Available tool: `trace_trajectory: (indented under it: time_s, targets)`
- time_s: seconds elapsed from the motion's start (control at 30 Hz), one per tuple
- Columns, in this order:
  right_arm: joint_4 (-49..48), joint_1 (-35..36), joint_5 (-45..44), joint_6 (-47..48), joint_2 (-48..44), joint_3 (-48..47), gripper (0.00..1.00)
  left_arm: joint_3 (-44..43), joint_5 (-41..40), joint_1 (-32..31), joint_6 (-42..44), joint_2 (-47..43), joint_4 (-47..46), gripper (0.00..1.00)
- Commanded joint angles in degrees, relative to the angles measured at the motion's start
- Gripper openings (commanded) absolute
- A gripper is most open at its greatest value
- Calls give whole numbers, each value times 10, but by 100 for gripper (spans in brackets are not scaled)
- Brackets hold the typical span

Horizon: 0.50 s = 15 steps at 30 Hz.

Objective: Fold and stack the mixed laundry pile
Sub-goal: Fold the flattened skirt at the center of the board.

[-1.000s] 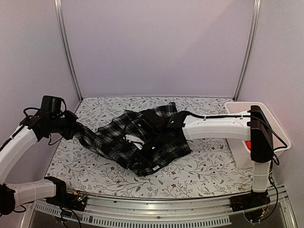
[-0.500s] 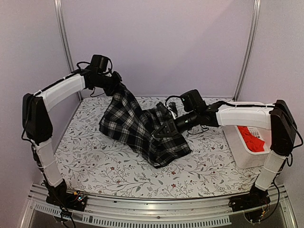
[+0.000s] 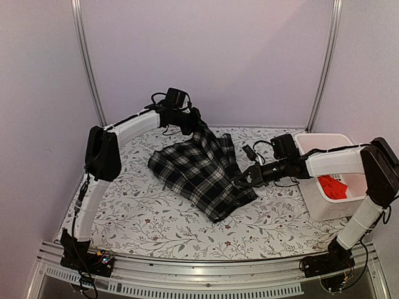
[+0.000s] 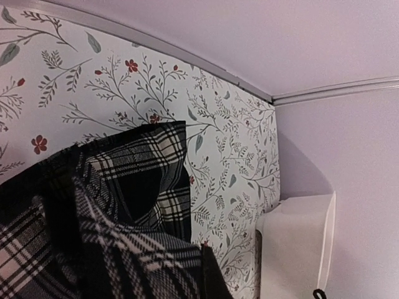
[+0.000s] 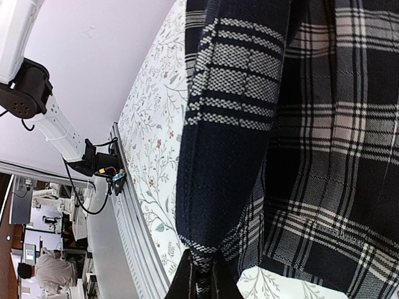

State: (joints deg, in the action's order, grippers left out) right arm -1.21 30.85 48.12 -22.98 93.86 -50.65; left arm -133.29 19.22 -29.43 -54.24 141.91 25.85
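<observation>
The black-and-white plaid garment (image 3: 202,168) lies spread on the floral table cover (image 3: 137,212), stretched between both grippers. My left gripper (image 3: 198,122) is shut on its far top edge, lifted near the back wall; in the left wrist view the plaid cloth (image 4: 118,224) covers the jaws. My right gripper (image 3: 242,179) is shut on the garment's right edge; the right wrist view shows the fingertips (image 5: 201,281) pinching a plaid hem (image 5: 249,124). The red shirt (image 3: 335,185) lies in the white basket (image 3: 312,198) at the right.
The white basket also shows in the left wrist view (image 4: 293,249), close to the garment's right side. The back wall and the frame posts (image 3: 87,68) stand just behind the left gripper. The metal rail (image 3: 206,277) runs along the table's near edge.
My left gripper has carried the plaid's edge up from the left side to the back middle. My right gripper has drawn back rightward toward the basket, and the garment has spread flatter.
</observation>
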Motion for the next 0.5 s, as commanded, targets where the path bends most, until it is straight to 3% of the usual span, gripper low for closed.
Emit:
trace_trajectory:
  time_s: [0.0, 0.17, 0.27, 0.47]
  targets:
    - [17, -17, 42, -3, -5, 38, 0, -27, -4, 3, -2, 42, -121, 0]
    - [34, -39, -21, 6, 29, 33, 0, -38, 36, -9, -19, 100, -200, 0]
    - [90, -39, -63, 25, 74, -6, 0, -41, 33, -6, -44, 130, -180, 0]
    - [177, -33, -100, 66, 189, -99, 0, 86, -7, -2, -43, 95, -129, 0]
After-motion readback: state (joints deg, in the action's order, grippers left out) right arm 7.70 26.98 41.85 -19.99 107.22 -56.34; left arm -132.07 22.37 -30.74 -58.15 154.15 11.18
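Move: Beneath the left hand, about 3 cm to its right and 15 cm down, lies the skirt's far part, where its held edge is going; the skirt's far corner is some 11 cm ahead and 12 cm right, the left corner 18 cm left and 4 cm back. For the right hand, the skirt's right corner lies about 3 cm ahead, 7 cm right and 11 cm below; the near corner is 10 cm back and 6 cm left. Lowering together, both hands keep their pinch on the skirt's raised edge and bring it down towards the part lying on the board, the left by about 10 cm while drifting some 4 cm right. The right sinks nearly 9 cm, easing right and then forward about 3 cm each towards the right corner, its fingers tipping some 15 degrees further down. ##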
